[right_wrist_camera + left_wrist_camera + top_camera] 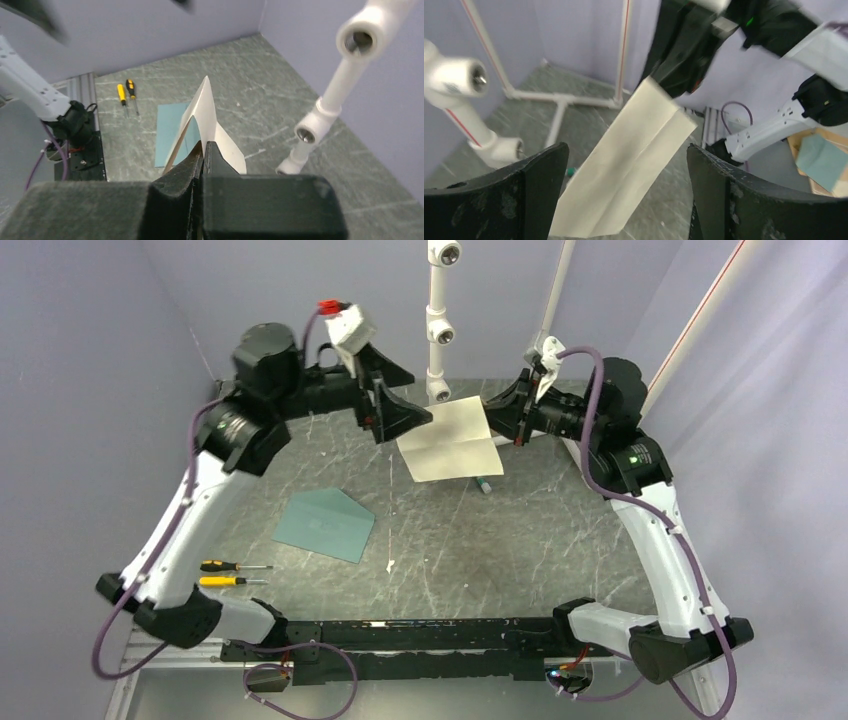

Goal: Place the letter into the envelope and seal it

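The letter hangs in the air over the back middle of the table, cream, folded along a crease, its plain side showing. My right gripper is shut on its right edge; in the right wrist view the fingers pinch the sheet, which stands up from them. My left gripper is open at the letter's left edge. In the left wrist view the letter passes between the wide-apart jaws without touching them. The teal envelope lies flat on the table to the left, flap open; it also shows below the letter.
Two screwdrivers lie near the left front edge of the table. A white pipe stand rises at the back middle, close behind the letter. A small green-capped object lies under the letter's right corner. Purple walls enclose the table.
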### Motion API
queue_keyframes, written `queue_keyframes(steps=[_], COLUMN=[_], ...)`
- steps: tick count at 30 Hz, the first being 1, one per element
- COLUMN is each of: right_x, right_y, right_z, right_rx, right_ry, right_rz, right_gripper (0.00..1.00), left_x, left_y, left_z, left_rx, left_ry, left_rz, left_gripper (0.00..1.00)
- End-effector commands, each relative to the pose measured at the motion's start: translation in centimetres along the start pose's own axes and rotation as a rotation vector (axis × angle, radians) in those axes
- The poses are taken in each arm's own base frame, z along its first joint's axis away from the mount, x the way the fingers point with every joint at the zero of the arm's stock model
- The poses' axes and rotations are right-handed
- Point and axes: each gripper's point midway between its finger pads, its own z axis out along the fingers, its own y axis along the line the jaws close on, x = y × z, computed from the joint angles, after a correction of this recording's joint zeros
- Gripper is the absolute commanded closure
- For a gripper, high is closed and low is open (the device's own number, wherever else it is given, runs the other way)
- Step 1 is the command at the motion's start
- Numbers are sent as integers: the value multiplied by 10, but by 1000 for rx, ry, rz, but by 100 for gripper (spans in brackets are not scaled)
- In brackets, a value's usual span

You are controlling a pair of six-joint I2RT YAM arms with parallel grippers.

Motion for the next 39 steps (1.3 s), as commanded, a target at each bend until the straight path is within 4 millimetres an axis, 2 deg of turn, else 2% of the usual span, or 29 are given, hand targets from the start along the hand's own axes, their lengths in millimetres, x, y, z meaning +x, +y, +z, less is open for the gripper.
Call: queue_keyframes(steps=[1, 3, 6, 13, 16, 18, 24, 29, 31, 34, 36, 38, 39], right_x=[-38, -37, -34, -32, -31, -31, -33, -33, -30, -27, -25, -23, -21], right_y=[38, 48, 56, 59, 62, 65, 73, 79, 79, 79, 76, 68, 62], right_z=[-14, -17, -18, -17, -16, -17, -19, -21, -21, -20, -19, -16, -13], right_rx=[-162, -217, -270, -322, -355, -384, -439, -482, -483, -478, -460, -411, -369], right_ry=[-62, -50, -32, -2, 8, 6, 2, -2, 2, 10, 18, 30, 37], right_rz=[-118, -114, -105, -94, -82, -76, -62, -44, -34, -23, -14, 0, 9], right_gripper=[100, 100, 100, 100, 100, 100, 100, 100, 100, 100, 100, 100, 94], left_x=[24, 34, 51, 73, 80, 86, 97, 107, 109, 109, 108, 108, 108], left_y=[-9, -22, -28, -40, -42, -40, -32, -23, -23, -24, -23, -19, -15], left_z=[14, 10, 4, -13, -14, -13, -9, -3, -2, -2, -3, -2, -1], left_rx=[126, 215, 262, 342, 367, 365, 338, 316, 326, 337, 328, 294, 268], left_ry=[80, 108, 155, 254, 278, 296, 327, 359, 364, 364, 361, 356, 351], left_rz=[-88, -58, -30, 32, 16, 0, -18, -50, -62, -62, -51, -38, -30], left_gripper=[7, 8, 14, 51, 58, 59, 50, 55, 63, 85, 96, 97, 98])
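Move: The letter is already pinched in the right hand, its middle about 5 cm left, 3 cm back and 3 cm below that hand. From the open left hand, the letter's middle lies some 6 cm to the right and 11 cm below, about level in reach. Far below on the table, about 44 cm down, the envelope is 19 cm to the left hand's left at the same reach; the glue stick is 11 cm ahead and 15 cm right. The letter's free left end gets pinched by the left hand, which sinks about 12 cm, at first easing right and forward, then drawing back, its fingertips tipping down and turning clockwise some 20 degrees; the fingers half close, pause, then shut on the paper. Keeping its own pinch, the right hand draws back about 7 cm, rising slightly and turning counter-clockwise about 25 degrees. ##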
